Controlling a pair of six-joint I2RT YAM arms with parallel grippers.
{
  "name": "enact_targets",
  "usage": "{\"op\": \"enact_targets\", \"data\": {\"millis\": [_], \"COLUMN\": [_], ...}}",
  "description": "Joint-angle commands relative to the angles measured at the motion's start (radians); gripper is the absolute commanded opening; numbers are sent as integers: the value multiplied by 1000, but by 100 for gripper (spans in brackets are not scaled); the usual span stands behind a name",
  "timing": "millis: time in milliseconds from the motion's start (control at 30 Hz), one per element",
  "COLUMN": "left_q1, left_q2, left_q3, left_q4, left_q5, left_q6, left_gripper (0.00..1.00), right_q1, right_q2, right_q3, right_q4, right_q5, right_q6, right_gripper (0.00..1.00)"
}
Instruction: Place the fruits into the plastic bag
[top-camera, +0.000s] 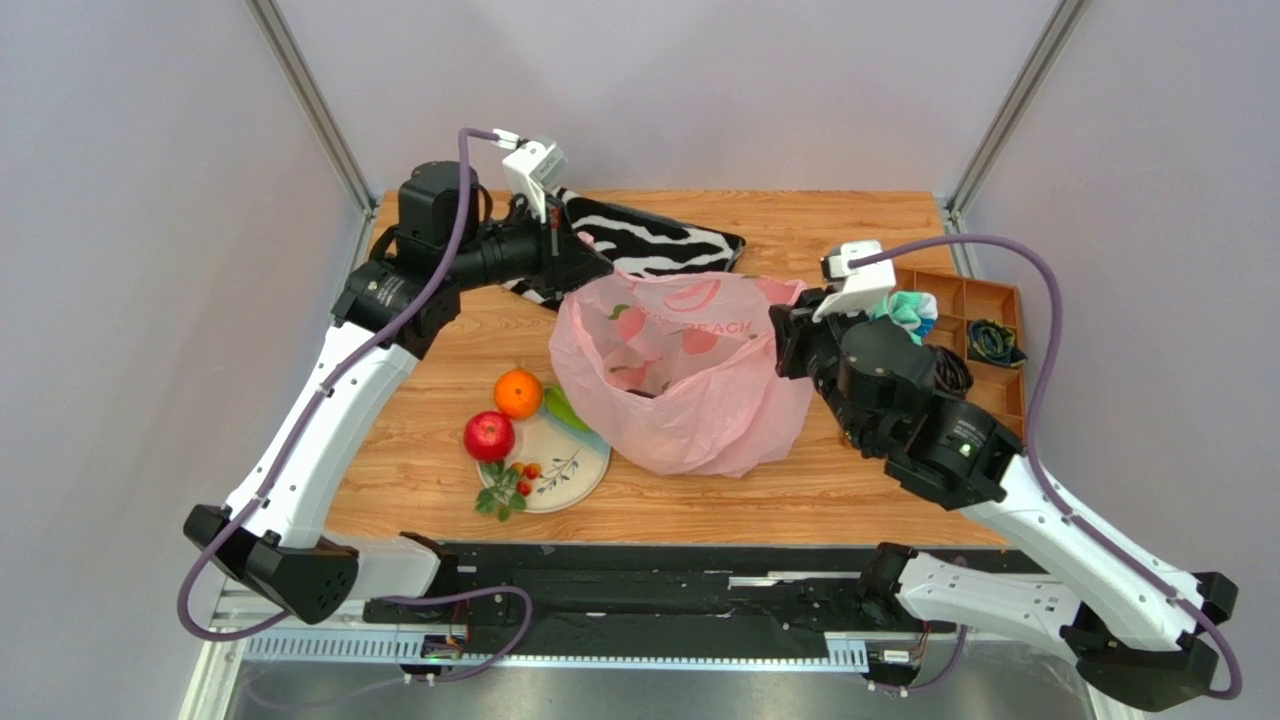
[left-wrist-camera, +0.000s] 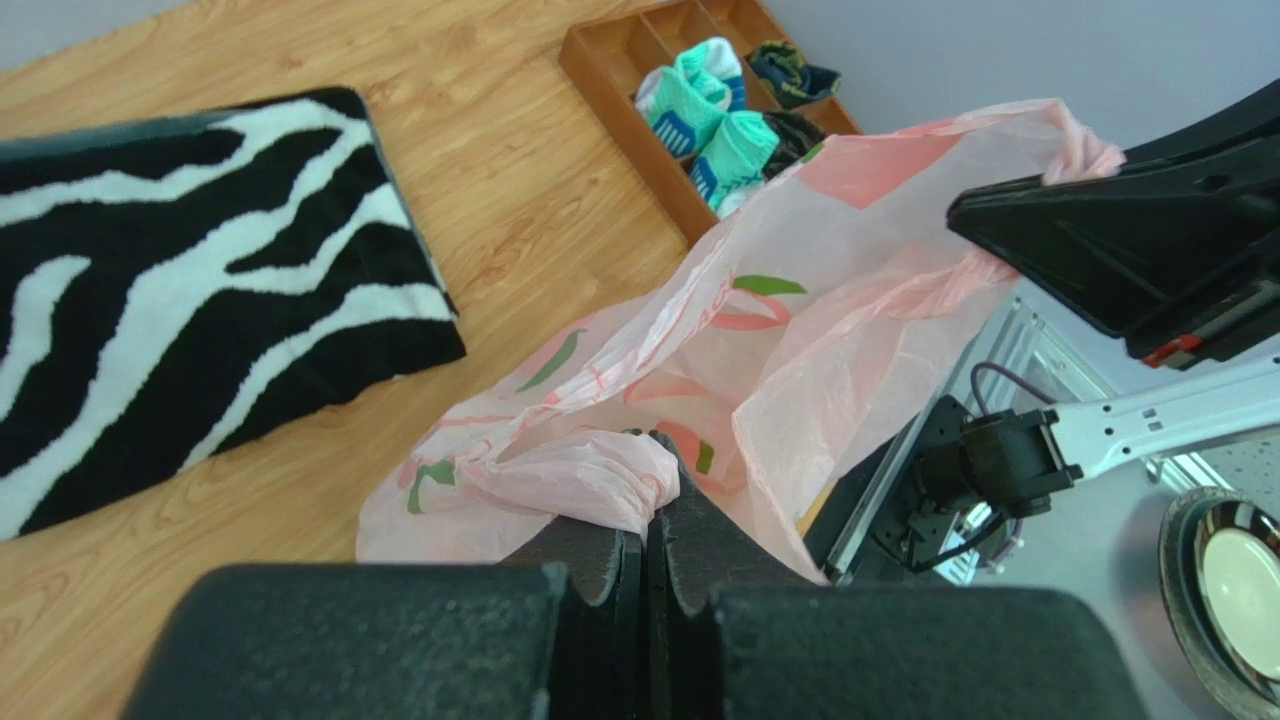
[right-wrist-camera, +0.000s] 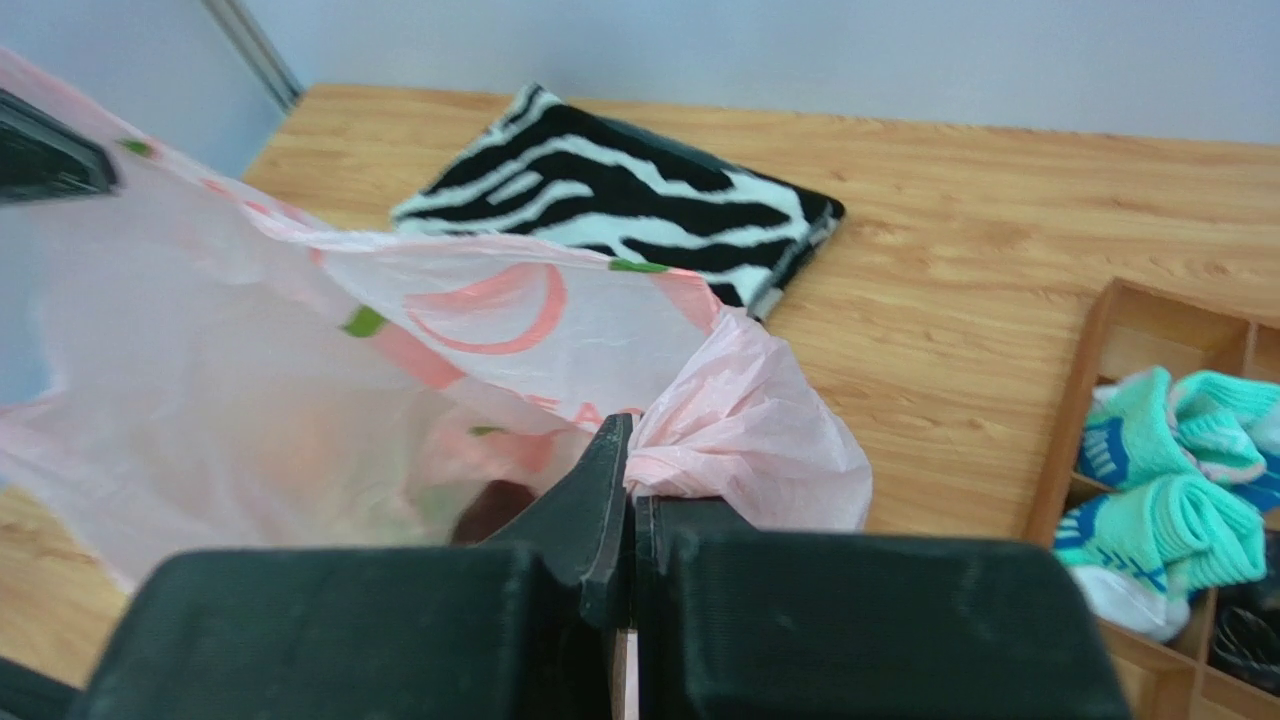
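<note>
The pink plastic bag (top-camera: 684, 375) stands open mid-table, held up at both sides. My left gripper (top-camera: 576, 282) is shut on its bunched left handle (left-wrist-camera: 586, 477). My right gripper (top-camera: 787, 333) is shut on its bunched right handle (right-wrist-camera: 736, 435). An orange (top-camera: 517, 393) and a red apple (top-camera: 487, 437) sit left of the bag at the edge of the plate (top-camera: 583, 477). A leafy berry sprig (top-camera: 513, 486) lies on the plate, and a green fruit (top-camera: 562, 407) is half hidden by the bag. A dark maroon fruit (right-wrist-camera: 489, 510) shows dimly through the bag wall.
The zebra-striped pouch (top-camera: 661, 240) lies behind the bag. A wooden divided tray (top-camera: 999, 375) with teal socks (top-camera: 909, 312) and cables stands at the right edge. Metal frame posts rise at both back corners.
</note>
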Motion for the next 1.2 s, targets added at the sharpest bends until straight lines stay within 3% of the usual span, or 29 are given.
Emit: {"op": "enact_targets", "data": {"millis": [0, 200, 467, 900, 1000, 1033, 1067, 1167], "left_q1": [-6, -6, -6, -6, -6, -6, -6, -6], "left_q2": [49, 74, 100, 200, 209, 213, 213, 216], "left_q3": [-44, -69, 6, 19, -9, -15, -18, -21], "left_q4": [-16, 10, 39, 42, 38, 36, 32, 25], "left_q5": [-23, -22, 36, 9, -3, -6, -9, -13], "left_q6": [40, 84, 35, 84, 81, 80, 75, 66], "left_gripper": [0, 0, 0, 0, 0, 0, 0, 0], "right_q1": [-42, -48, -65, -110, -111, -111, -110, -107], "right_q2": [37, 28, -12, 1, 14, 17, 15, -8], "right_q3": [-89, -160, -85, -135, -138, -138, -138, -138], "right_q4": [-2, -11, -40, -58, -92, -97, -101, -80], "right_q5": [-30, 7, 143, 169, 155, 131, 114, 53], "right_q6": [-5, 32, -66, -19, 4, 4, 6, 5], "right_gripper": [0, 0, 0, 0, 18, 38, 47, 64]}}
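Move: Both hands already pinch the held-up pink bag by its rim. Its middle lies about 9 cm to the left hand's right, 3 cm back and 18 cm below; from the right hand it is roughly 8 cm left, 1 cm ahead and 16 cm below. Some 33 cm beneath the left hand, the green fruit lies 8 cm left and 3 cm ahead, the orange 15 cm left and 5 cm ahead, the plate 10 cm left and 4 cm back. The right fingers let go of the bag's gathered rim at the very end, opening about halfway, while the left keeps its pinch. Before that both hands jounce the bag, dropping quickly 7 to 10 cm, rising 4 or 5, then sinking again towards the table; meanwhile the left drifts 5 cm forward, and the right moves 5 cm right, turning some 10 degrees clockwise. ##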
